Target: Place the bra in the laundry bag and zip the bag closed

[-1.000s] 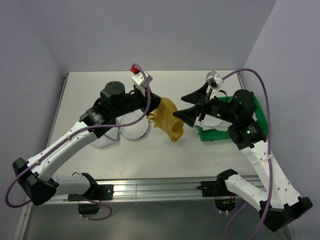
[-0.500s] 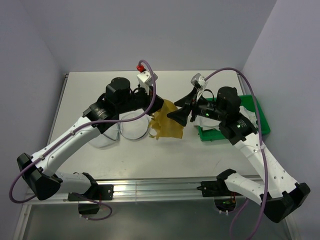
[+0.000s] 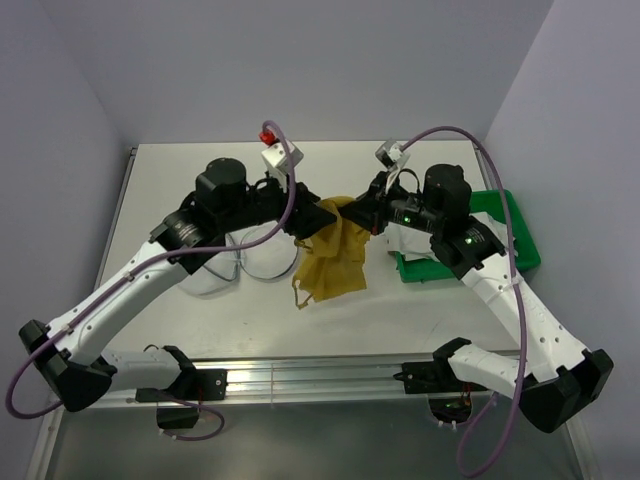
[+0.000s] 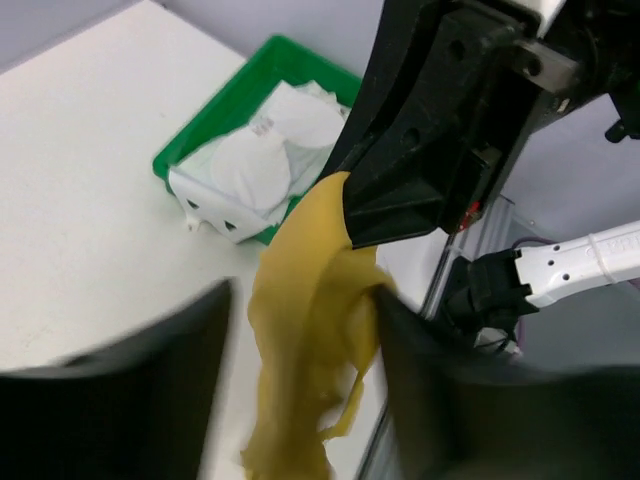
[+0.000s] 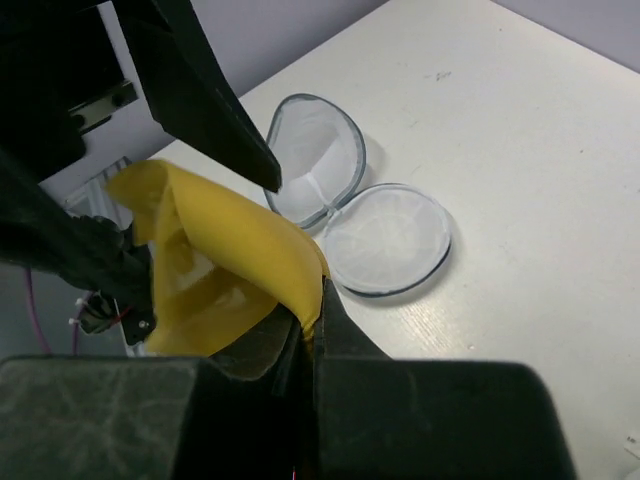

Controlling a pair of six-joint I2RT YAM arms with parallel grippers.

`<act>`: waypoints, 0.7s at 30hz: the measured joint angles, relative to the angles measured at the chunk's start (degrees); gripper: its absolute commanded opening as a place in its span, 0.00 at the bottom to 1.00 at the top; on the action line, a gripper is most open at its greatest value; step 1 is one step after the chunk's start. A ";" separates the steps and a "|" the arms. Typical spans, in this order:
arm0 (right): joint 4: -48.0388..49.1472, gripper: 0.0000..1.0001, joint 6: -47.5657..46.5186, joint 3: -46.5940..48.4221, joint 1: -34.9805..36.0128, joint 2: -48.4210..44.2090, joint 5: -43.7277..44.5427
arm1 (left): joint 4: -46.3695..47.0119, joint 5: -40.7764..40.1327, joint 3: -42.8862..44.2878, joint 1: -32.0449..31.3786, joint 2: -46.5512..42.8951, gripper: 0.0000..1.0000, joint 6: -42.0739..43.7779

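Note:
The bra, a mustard-yellow garment, hangs above the table between the two arms. My right gripper is shut on its upper edge; the pinch shows in the right wrist view, with the bra bulging to the left. My left gripper is open. In its wrist view the bra dangles between the spread fingers and brushes the right one. The laundry bag lies unzipped on the table as two round mesh halves, under the left arm.
A green tray holding white garments sits at the table's right side, just beyond the right arm. The table's metal rail runs along the near edge.
The right gripper closed on the bra's top edge and the left gripper opened off it. The bra has dropped from a bunched lump into a longer hanging drape.

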 measured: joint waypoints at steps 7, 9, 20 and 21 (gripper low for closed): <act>-1.18 0.00 0.42 7.21 -0.59 2.47 -1.22 | 4.20 -4.48 -9.79 0.00 -12.98 0.99 -2.03; -1.11 0.00 0.68 10.21 -0.98 3.56 -1.90 | 5.73 -5.55 -14.43 0.00 -17.16 0.99 -2.93; -0.92 0.00 3.56 14.93 -1.40 5.01 -6.36 | 11.10 -8.61 -24.46 -0.02 -18.56 0.99 -4.79; -0.94 0.00 3.74 14.93 -1.42 5.09 -6.69 | 11.76 -9.11 -24.46 -0.02 -17.86 0.99 -4.81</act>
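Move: The bra is pinched at its top edge by the right fingers and hangs below them, its middle about 10 cm down, 2 cm to their left and 3 cm back. From the left hand, its middle lies some 3 cm to the right, 2 cm back and 12 cm down. The laundry bag lies open on the table, about 22 cm left, 10 cm ahead and 36 cm below the left hand. The green bin sits roughly 36 cm right, 17 cm ahead and 31 cm below the right hand. The bra passes to the right hand, which keeps its pinch on the top edge and lifts almost straight up about 8 cm, easing to a stop. The left fingers, already half open, spread wide and let go; that hand draws left some 6 cm and back 4 with a slight rise, then sinks below its starting height while turning a little counter-clockwise. ##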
